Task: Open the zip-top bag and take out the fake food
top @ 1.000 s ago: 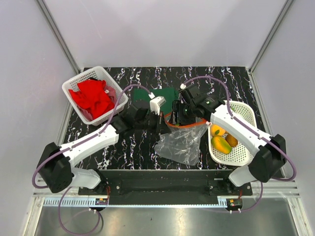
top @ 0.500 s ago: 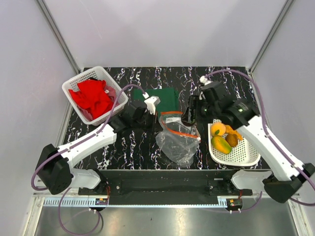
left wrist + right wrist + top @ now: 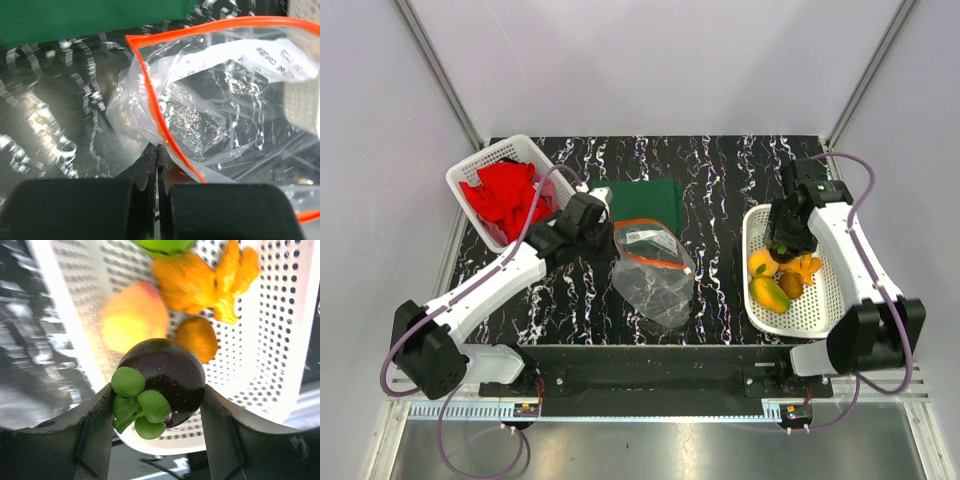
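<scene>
The clear zip-top bag (image 3: 655, 270) lies at the table's middle, its orange-red zip strip (image 3: 150, 95) gaping open. My left gripper (image 3: 157, 152) is shut, pinching the bag's plastic just below the strip; in the top view the left gripper (image 3: 608, 224) sits at the bag's left corner. My right gripper (image 3: 156, 390) is shut on a dark purple round fruit (image 3: 167, 372) with green leaves, and the right gripper (image 3: 787, 243) hangs over the white basket (image 3: 825, 300). Other fake food lies in that basket: a peach-orange round piece (image 3: 134, 322), an orange knobbly piece (image 3: 200, 282), a yellow-green fruit (image 3: 769, 293).
A white basket (image 3: 485, 160) holding a red cloth (image 3: 510, 195) stands at the back left. A flat dark green cloth (image 3: 650, 195) lies behind the bag. Grey enclosure walls close in the black marbled table (image 3: 720, 170) on three sides.
My right arm has carried the dark purple fruit from the bag's mouth rightward to above the white basket. My left gripper has drawn the bag leftward and back.
</scene>
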Controlling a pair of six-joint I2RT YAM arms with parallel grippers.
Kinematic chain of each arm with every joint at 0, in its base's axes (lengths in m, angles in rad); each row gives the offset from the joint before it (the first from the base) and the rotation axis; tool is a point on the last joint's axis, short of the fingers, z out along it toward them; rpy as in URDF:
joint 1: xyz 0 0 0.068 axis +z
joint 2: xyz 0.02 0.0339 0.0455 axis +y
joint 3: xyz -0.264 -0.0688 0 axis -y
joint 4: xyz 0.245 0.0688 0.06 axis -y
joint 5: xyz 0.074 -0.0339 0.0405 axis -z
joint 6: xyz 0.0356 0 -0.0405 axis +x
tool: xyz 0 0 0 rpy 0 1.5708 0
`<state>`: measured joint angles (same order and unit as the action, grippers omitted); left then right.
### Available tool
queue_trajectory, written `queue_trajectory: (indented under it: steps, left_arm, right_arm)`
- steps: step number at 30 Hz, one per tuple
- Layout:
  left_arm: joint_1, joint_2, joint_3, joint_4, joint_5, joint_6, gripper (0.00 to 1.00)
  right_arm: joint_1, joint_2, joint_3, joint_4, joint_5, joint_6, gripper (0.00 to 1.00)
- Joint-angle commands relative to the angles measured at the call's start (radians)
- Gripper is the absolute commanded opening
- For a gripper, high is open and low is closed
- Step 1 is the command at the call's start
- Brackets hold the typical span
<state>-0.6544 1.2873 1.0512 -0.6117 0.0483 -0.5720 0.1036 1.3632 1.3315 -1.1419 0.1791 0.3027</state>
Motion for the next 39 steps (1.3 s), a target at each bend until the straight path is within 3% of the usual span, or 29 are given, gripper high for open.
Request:
queue_trajectory:
  steps: [1,3,5,6,8,10,13,17,19,27,30,35,39]
  left_arm:
    - [0.007,-0.037,0.055,-0.109,-0.094,-0.069,0.0]
    - [0.007,-0.017,0.055,-0.12,-0.102,-0.068,0.0]
    - [0.006,-0.003,0.066,-0.122,-0.1,-0.036,0.0]
    - [0.006,0.007,0.073,-0.122,-0.102,-0.022,0.0]
    - [-0.007,0.018,0.107,-0.112,-0.117,0.041,0.0]
    - [-0.037,0.061,0.165,-0.094,-0.125,0.096,0.0]
    - [-0.088,0.139,0.263,-0.108,-0.146,0.175,0.0]
    - [-0.137,0.231,0.352,-0.108,-0.147,0.239,0.0]
    - [-0.166,0.268,0.394,-0.111,-0.139,0.257,0.0]
    - [-0.229,0.475,0.553,-0.103,-0.064,0.23,0.0]
    - [-0.234,0.491,0.601,-0.105,-0.083,0.204,0.26]
    - [-0.232,0.373,0.503,-0.054,-0.125,0.181,0.7]
    - [-0.232,0.299,0.466,-0.034,-0.116,0.15,0.73]
  right_arm:
    - [-0.002,0.062,-0.029,0.025,0.149,-0.079,0.33]
    - [-0.002,0.094,-0.049,0.043,0.203,-0.077,0.45]
    - [-0.004,0.117,-0.051,0.051,0.188,-0.08,0.5]
    - [-0.004,0.123,-0.052,0.054,0.204,-0.079,0.6]
    - [-0.002,0.138,-0.052,0.054,0.191,-0.076,0.68]
    - [-0.002,0.143,-0.057,0.054,0.194,-0.077,0.84]
    - [-0.004,0.165,-0.043,0.032,0.203,-0.077,1.0]
    - [-0.002,0.146,0.024,-0.012,0.226,-0.065,1.0]
    - [-0.004,0.123,0.085,-0.028,0.165,-0.057,1.0]
    - [-0.002,-0.027,0.228,-0.016,-0.228,0.102,1.0]
    - [-0.002,-0.055,0.259,-0.031,-0.277,0.108,1.0]
    - [-0.004,-0.093,0.261,-0.053,-0.32,0.096,1.0]
    - [-0.001,-0.125,0.255,-0.056,-0.372,0.099,1.0]
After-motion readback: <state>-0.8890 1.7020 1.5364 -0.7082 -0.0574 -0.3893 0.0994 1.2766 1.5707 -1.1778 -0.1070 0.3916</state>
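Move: The right gripper still holds the dark fruit; the free spot in the right basket lies about 4 cm to its right, level with it and some 13 cm below. The brown fruit is almost straight under this hand, the mango 4 cm left, the peach about 6 cm ahead and 5 cm left. From the left gripper, still pinching the empty bag, the bare table for it is 16 cm right, 2 cm ahead and 15 cm below; the green cloth lies 17 cm ahead, 4 cm right. Lower the right gripper about 5 cm into the basket, easing 3 cm right, open it wide to let go of the dark fruit, then lift 15 cm, swinging back left. After a small sway left, carry the pinched bag edge some 14 cm right towards the basket with the left, turning clockwise, then open and let go of the bag. ##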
